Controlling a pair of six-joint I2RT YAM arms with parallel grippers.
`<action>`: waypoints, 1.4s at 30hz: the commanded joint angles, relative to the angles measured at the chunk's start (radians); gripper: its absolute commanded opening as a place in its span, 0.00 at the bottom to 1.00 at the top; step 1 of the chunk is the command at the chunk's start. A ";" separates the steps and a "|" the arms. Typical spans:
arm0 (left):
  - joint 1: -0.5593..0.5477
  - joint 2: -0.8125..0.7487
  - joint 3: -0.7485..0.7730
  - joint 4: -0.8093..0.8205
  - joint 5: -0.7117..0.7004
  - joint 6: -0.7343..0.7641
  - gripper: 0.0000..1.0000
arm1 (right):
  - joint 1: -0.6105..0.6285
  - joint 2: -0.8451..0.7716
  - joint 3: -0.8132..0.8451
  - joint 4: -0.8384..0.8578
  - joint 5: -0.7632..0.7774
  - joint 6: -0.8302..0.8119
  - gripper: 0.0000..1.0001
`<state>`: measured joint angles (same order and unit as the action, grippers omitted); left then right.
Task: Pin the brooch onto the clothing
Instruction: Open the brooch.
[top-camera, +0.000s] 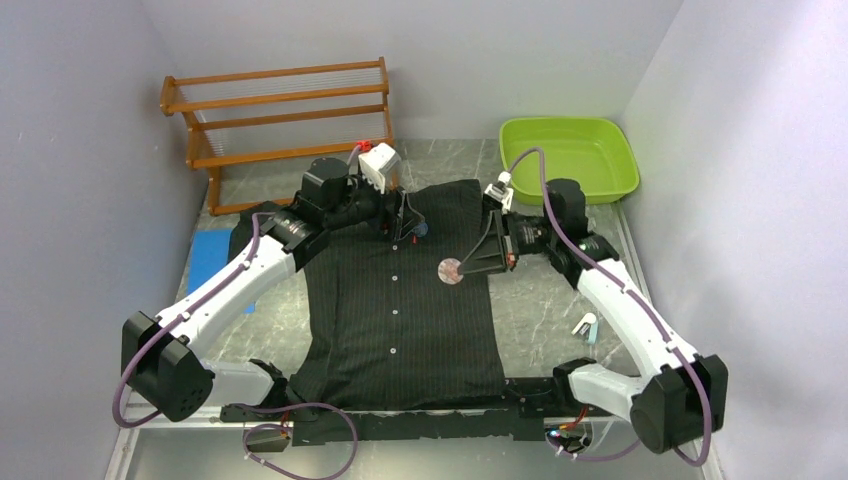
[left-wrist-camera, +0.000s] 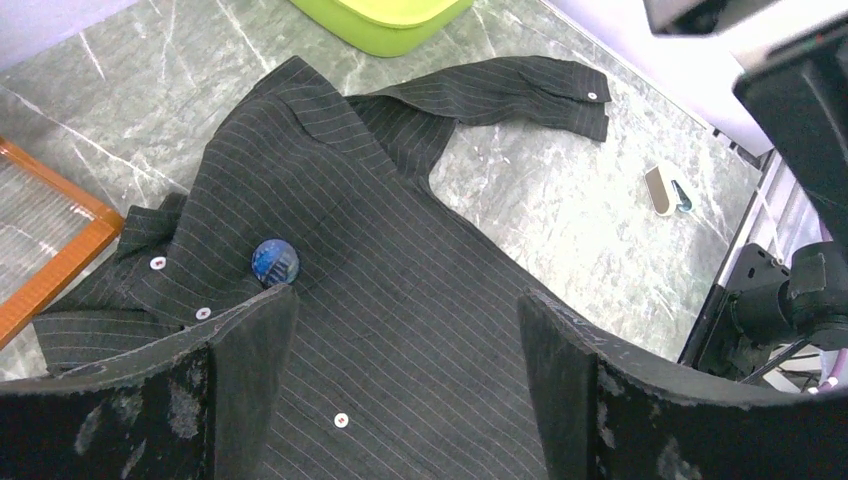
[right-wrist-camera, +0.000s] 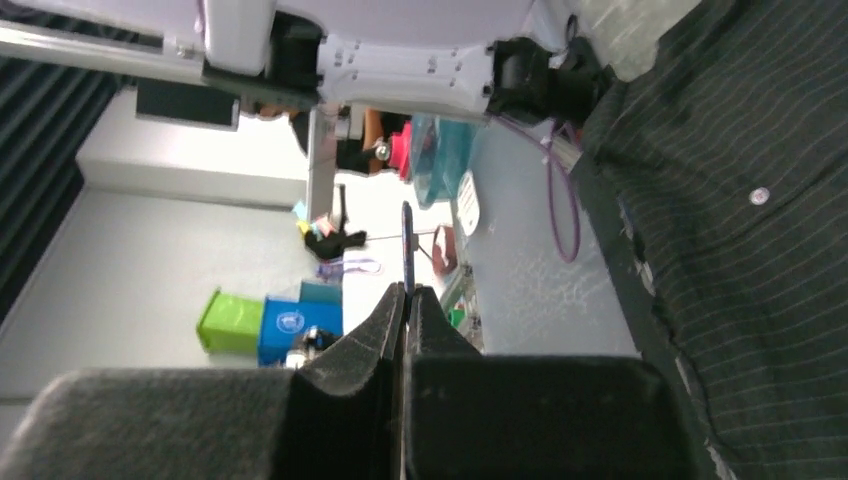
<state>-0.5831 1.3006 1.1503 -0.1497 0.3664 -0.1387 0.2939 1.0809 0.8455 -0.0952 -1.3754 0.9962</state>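
The clothing (top-camera: 400, 300), a black pinstriped shirt with white buttons, lies flat on the table, collar toward the back. My right gripper (top-camera: 463, 268) is shut on the brooch (top-camera: 451, 271), a round pale disc held high over the shirt's chest. In the right wrist view the brooch (right-wrist-camera: 407, 245) shows edge-on, sticking out past the closed fingertips (right-wrist-camera: 390, 310). A second round badge, blue (left-wrist-camera: 274, 260), rests on the shirt (left-wrist-camera: 420, 300) near the collar. My left gripper (left-wrist-camera: 405, 320) hovers open above the button line beside it, nothing between its fingers, also seen from the top as the left gripper (top-camera: 405, 218).
A wooden rack (top-camera: 280, 120) stands at the back left, and a green basin (top-camera: 570, 155) at the back right. A blue pad (top-camera: 208, 255) lies left of the shirt. A small white object (top-camera: 585, 323) sits on the marble table right of the shirt.
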 joint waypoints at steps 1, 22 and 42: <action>-0.012 -0.014 0.043 -0.004 -0.024 0.027 0.85 | 0.011 0.097 0.182 -0.598 0.263 -0.585 0.00; -0.018 -0.069 -0.084 -0.006 0.197 -0.446 0.75 | 0.030 0.148 0.201 -0.519 0.482 -0.819 0.00; -0.020 -0.150 -0.337 0.164 0.444 -0.575 0.55 | 0.207 0.297 0.377 -0.487 0.392 -0.869 0.00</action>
<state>-0.5991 1.1725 0.8181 0.0406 0.7982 -0.7456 0.4862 1.3636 1.1572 -0.6312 -0.9520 0.1478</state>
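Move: The left gripper hangs open and empty. The pink brooch, still in the shut right fingers, is some 15 cm back from it, 7 cm to its right and about 3 cm higher. The blue brooch pinned on the shirt lies about 12 cm ahead of it, level sideways and some 27 cm below. From the right hand, the open left gripper is about 15 cm ahead, 10 cm left and slightly lower; the pink brooch is at its tips, 2 cm left. Bring the left gripper back about 12 cm and a little down towards the pink brooch, swinging its fingers clockwise until they point almost straight right, and part-close them without gripping. Keep the right grip shut on the brooch; dip it some 13 cm down and 6 cm forward with fingertips tilting down, then raise it about 5 cm and carry it left to meet the left fingertips. ##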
